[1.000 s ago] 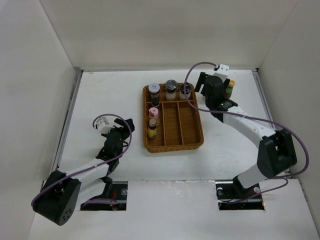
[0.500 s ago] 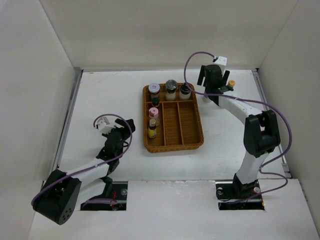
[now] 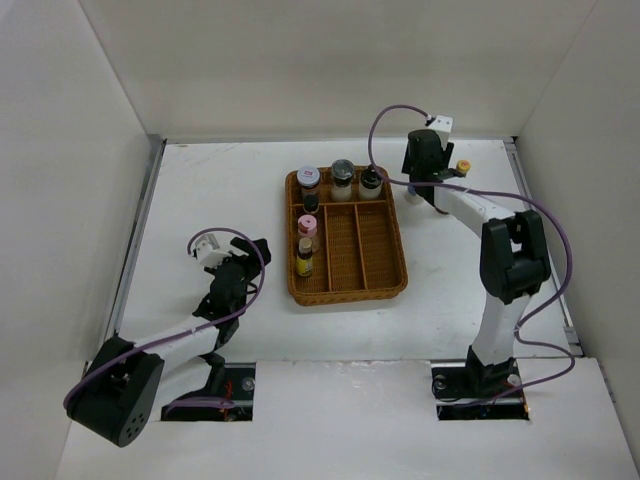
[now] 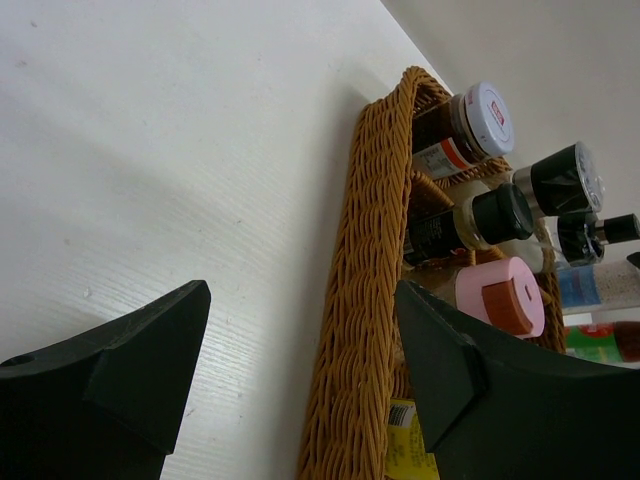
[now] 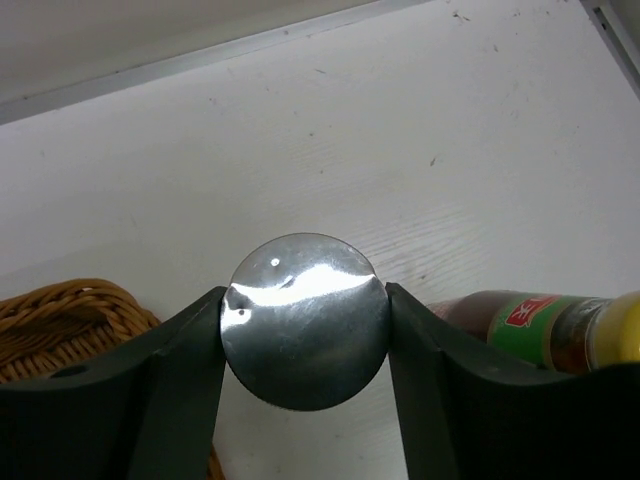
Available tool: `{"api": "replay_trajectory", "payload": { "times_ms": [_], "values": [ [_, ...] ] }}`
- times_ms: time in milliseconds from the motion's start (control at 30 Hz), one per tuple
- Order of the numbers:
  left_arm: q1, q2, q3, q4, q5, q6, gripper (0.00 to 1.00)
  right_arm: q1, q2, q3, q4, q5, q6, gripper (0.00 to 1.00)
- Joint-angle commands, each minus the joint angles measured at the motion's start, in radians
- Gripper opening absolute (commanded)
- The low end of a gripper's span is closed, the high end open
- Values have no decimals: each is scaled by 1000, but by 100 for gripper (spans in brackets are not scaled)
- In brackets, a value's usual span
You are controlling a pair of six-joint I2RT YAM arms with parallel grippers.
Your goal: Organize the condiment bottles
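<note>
In the right wrist view my right gripper (image 5: 305, 335) is shut on the shiny grey lid of a shaker (image 5: 305, 318), one finger touching each side. A yellow-capped sauce bottle (image 5: 545, 328) stands just to its right. From above, the right gripper (image 3: 425, 172) is just right of the wicker tray (image 3: 345, 292) and hides the shaker; the yellow-capped bottle (image 3: 462, 167) shows beside it. Inside the tray stand several condiment bottles, among them a pink-capped one (image 3: 308, 227) and an amber one (image 3: 304, 260). My left gripper (image 3: 252, 252) is open, left of the tray, holding nothing.
The tray's woven rim (image 4: 365, 300) shows at the right side of the gap between the left fingers in the left wrist view, with a white-lidded jar (image 4: 478, 122) and a dark-lidded bottle (image 4: 497, 215) behind it. White walls enclose the table; a metal strip (image 3: 140, 240) runs along its left edge.
The right arm swung toward the back of the table, and its jaws closed onto the shaker's grey lid. The left arm stayed still.
</note>
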Motion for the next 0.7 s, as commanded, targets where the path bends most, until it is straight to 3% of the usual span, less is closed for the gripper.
{"api": "replay_trajectory", "payload": {
  "times_ms": [0,300,500,667],
  "values": [
    [2,4,25,53,7,-11,74,-2,-50,23,79,8,-19,53],
    [5,18,28,59,7,-11,74,165,-391,-133,254,163,-209,50],
    [5,11,26,59,7,-10,74,332,-525,-263,263,110,-157,50],
    [3,19,29,61,13,-10,74,440,-494,-284,292,35,-68,48]
  ]
}}
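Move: The silver-capped bottle stands in the right hand's fingers, already gripped by its cap. The empty lower compartments of the tray lie some 12 cm back and 12 cm to the hand's left, about 12 cm below. The black-capped jar in the tray is level with the hand, about 10 cm to its left; the green-labelled bottle stands some 7 cm to its right and 3 cm back. From the left hand, those compartments lie about 24 cm right and 5 cm ahead, some 6 cm lower. The silver-capped bottle, still pinched by its cap, is lifted about 17 cm by the right hand, which also draws back and leftward some 13 cm each, away from the green-labelled bottle to above the tray's empty compartments. The climb levels off while the leftward swing goes on; the fingers keep their grip as the wrist tips up and turns counter-clockwise, each about 20 degrees. ##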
